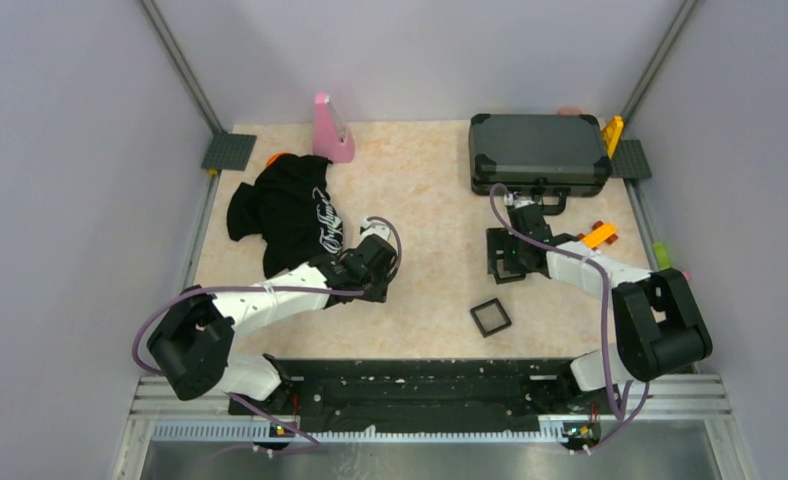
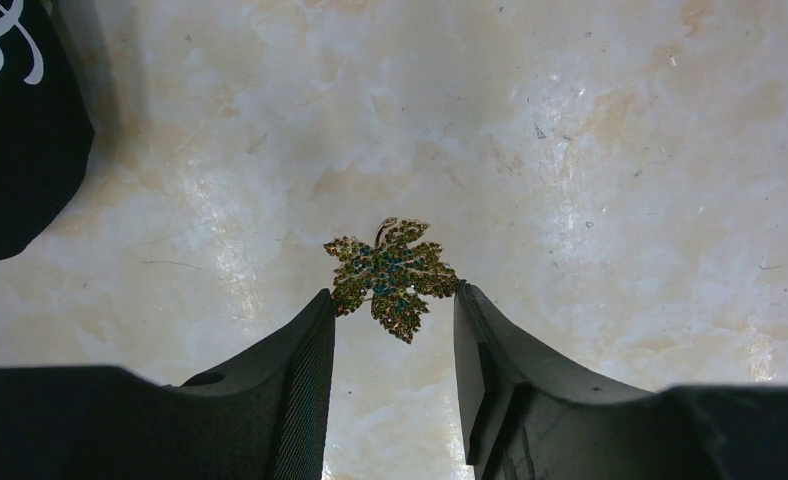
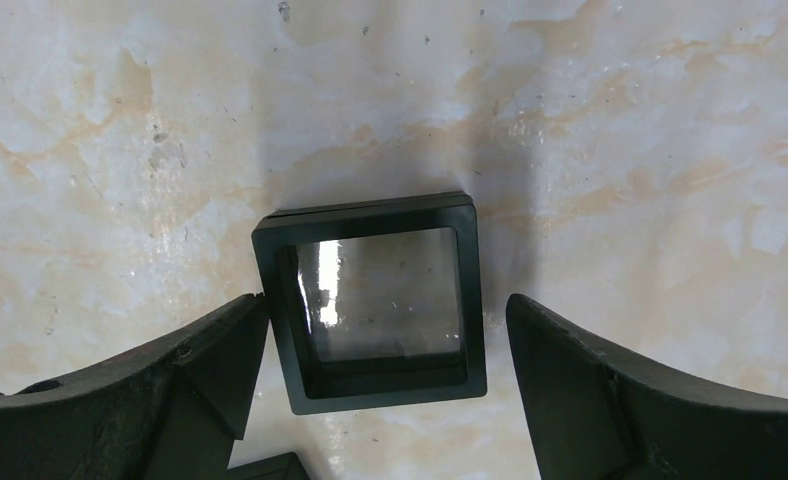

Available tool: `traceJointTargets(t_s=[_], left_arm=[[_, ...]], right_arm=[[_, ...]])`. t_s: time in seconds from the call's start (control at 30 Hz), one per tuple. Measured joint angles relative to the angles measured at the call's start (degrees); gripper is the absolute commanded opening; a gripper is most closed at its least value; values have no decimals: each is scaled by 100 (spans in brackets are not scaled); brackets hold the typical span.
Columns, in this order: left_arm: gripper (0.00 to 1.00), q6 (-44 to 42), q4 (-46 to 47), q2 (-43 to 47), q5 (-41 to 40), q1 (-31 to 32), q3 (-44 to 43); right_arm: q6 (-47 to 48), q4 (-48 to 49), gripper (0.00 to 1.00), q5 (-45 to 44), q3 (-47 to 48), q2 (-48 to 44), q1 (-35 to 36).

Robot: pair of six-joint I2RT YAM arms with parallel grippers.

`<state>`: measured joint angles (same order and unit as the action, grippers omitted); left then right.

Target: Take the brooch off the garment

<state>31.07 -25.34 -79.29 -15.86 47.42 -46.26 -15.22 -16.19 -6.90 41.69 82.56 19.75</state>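
Observation:
The brooch (image 2: pixel 392 278), a gold leaf with green stones, sits between the tips of my left gripper (image 2: pixel 392 300), touching both fingers (image 2: pixel 305 350) over bare tabletop. The garment (image 1: pixel 288 205), a black T-shirt with white lettering, lies crumpled at the back left, and its edge (image 2: pixel 15 150) shows to the left of the brooch, apart from it. My left gripper (image 1: pixel 378 232) is just right of the shirt. My right gripper (image 3: pixel 385 300) stands open around a small black square frame (image 3: pixel 370 212), with the left finger at its edge and a gap on the right.
A dark grey hard case (image 1: pixel 538 150) stands at the back right. A second black square frame (image 1: pixel 490 318) lies in front of the right arm. A pink object (image 1: pixel 330 130) stands at the back, and orange pieces (image 1: pixel 600 236) lie right of the right gripper.

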Motion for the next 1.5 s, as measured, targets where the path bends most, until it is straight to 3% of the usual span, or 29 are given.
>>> traceJointTargets(t_s=[0.2,0.67,0.9,1.17,1.5], left_arm=[[36,-20,11,4,42,0,2],[35,-70,94,4,166,0,37],[36,-258,632,232,485,0,299],[35,-822,1884,649,1268,2,732],[34,-1344,3263,752,2170,26,1128]], right_arm=[[79,-17,78,-66,46,7,92],[116,-17,65,33,79,0,151],[-195,44,59,1322,79,-225,190],[-643,396,53,2682,35,-332,529],[-994,713,51,3418,-164,-361,680]])
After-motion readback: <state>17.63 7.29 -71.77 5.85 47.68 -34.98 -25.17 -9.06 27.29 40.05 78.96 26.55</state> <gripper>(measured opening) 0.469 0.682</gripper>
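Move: The black frame that the open right fingers straddle lies right at that hand, barely 1 cm to its left and about 1 cm lower. The second frame is about 12 cm back and 4 cm left of the right hand; the case's handle is roughly 15 cm ahead and 8 cm to its right. From the left hand, which already holds the brooch in the air, the straddled frame lies some 29 cm right, 3 cm ahead and about 4 cm lower. The straddled black frame is pinched by its two sides as the right fingers close, then carried about 13 cm left towards the brooch, some 5 cm back and nearly as far up, the hand rolling its left side up by about 30 degrees and turning a little counter-clockwise. After a near-still start the left hand, keeping its pinch on the brooch, goes 8 cm right towards the frame, rising 5 cm, turning clockwise and lifting its right side. ##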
